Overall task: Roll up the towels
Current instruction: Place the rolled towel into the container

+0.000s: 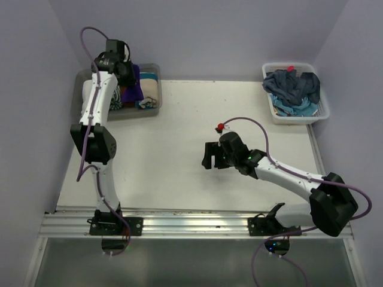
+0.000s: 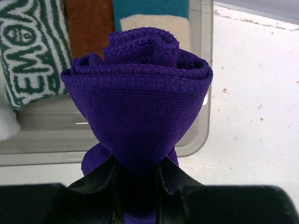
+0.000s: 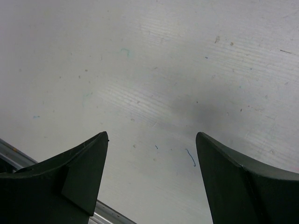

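Note:
My left gripper (image 2: 138, 186) is shut on a rolled deep purple towel (image 2: 140, 102) and holds it over the clear plastic tub (image 2: 201, 126). In the top view this gripper (image 1: 125, 70) hangs above the tub (image 1: 152, 111) at the back left, with the purple towel (image 1: 136, 78) under it. Inside the tub lie a green-patterned towel (image 2: 30, 51), a rust-brown one (image 2: 91, 28) and a cream-and-teal one (image 2: 154, 14). My right gripper (image 1: 209, 155) is open over the bare table middle, and nothing lies between its fingers (image 3: 84, 168).
A white lattice basket (image 1: 297, 118) at the back right holds a heap of unrolled blue and grey towels (image 1: 293, 89). A metal rail (image 1: 191, 218) runs along the table's near edge. Purple walls close in the left, right and back.

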Controlling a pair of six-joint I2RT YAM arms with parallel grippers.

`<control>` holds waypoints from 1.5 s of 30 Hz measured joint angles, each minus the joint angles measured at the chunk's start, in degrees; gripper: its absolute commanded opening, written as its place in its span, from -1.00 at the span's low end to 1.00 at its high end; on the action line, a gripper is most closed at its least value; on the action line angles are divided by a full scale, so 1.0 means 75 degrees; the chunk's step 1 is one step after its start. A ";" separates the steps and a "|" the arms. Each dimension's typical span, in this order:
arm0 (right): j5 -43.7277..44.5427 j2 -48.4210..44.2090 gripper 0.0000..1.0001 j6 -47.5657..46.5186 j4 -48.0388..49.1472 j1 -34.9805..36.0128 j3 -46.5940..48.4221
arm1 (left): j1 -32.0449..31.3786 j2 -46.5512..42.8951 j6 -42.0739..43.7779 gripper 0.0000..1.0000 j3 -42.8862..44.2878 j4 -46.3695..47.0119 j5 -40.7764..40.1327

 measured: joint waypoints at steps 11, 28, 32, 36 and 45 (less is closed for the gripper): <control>0.0038 -0.0108 0.59 0.0268 -0.0178 0.0000 -0.0184 | 0.0839 0.1067 0.0487 -0.78 -0.0003 0.0624 0.0565; 0.0029 0.0114 0.59 0.0548 -0.0172 0.0000 -0.0297 | 0.1306 0.2119 0.0685 -0.81 0.0163 0.1128 0.1177; -0.0009 0.0376 0.59 0.0513 -0.0175 0.0000 -0.0239 | 0.1309 0.2046 0.0697 -0.81 -0.0079 0.1276 0.1253; -0.0017 0.0664 0.60 0.0449 -0.0154 0.0000 0.0119 | 0.1309 0.1795 0.0691 -0.82 -0.0697 0.1542 0.1288; -0.0128 0.0828 0.60 0.0428 0.0000 0.0050 0.0318 | 0.1309 0.0265 0.0685 -0.82 -0.2987 0.2011 0.1233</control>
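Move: The purple roll is already gripped in the left hand, high over the container's near side; the container's middle is about 8 cm ahead, 9 cm left and 18 cm below. Inside, the brown towel lies some 8 cm ahead and 5 cm left, the teal-and-beige towel 8 cm ahead and 2 cm right, the green-white towel 8 cm ahead and 12 cm left, all about 17 cm down. From the right hand, the container is roughly 34 cm ahead and 39 cm left. The rolled purple towel, kept pinched, is lowered about 12 cm into the container by the left hand while going some 7 cm left and 5 cm forward, towards the brown towel between the green-white and beige ones. After a brief near-stop, the hand draws back about 5.5 cm at almost the same height, fingers still shut on the roll, pulling the container along; the wrist tips slightly farther down. ##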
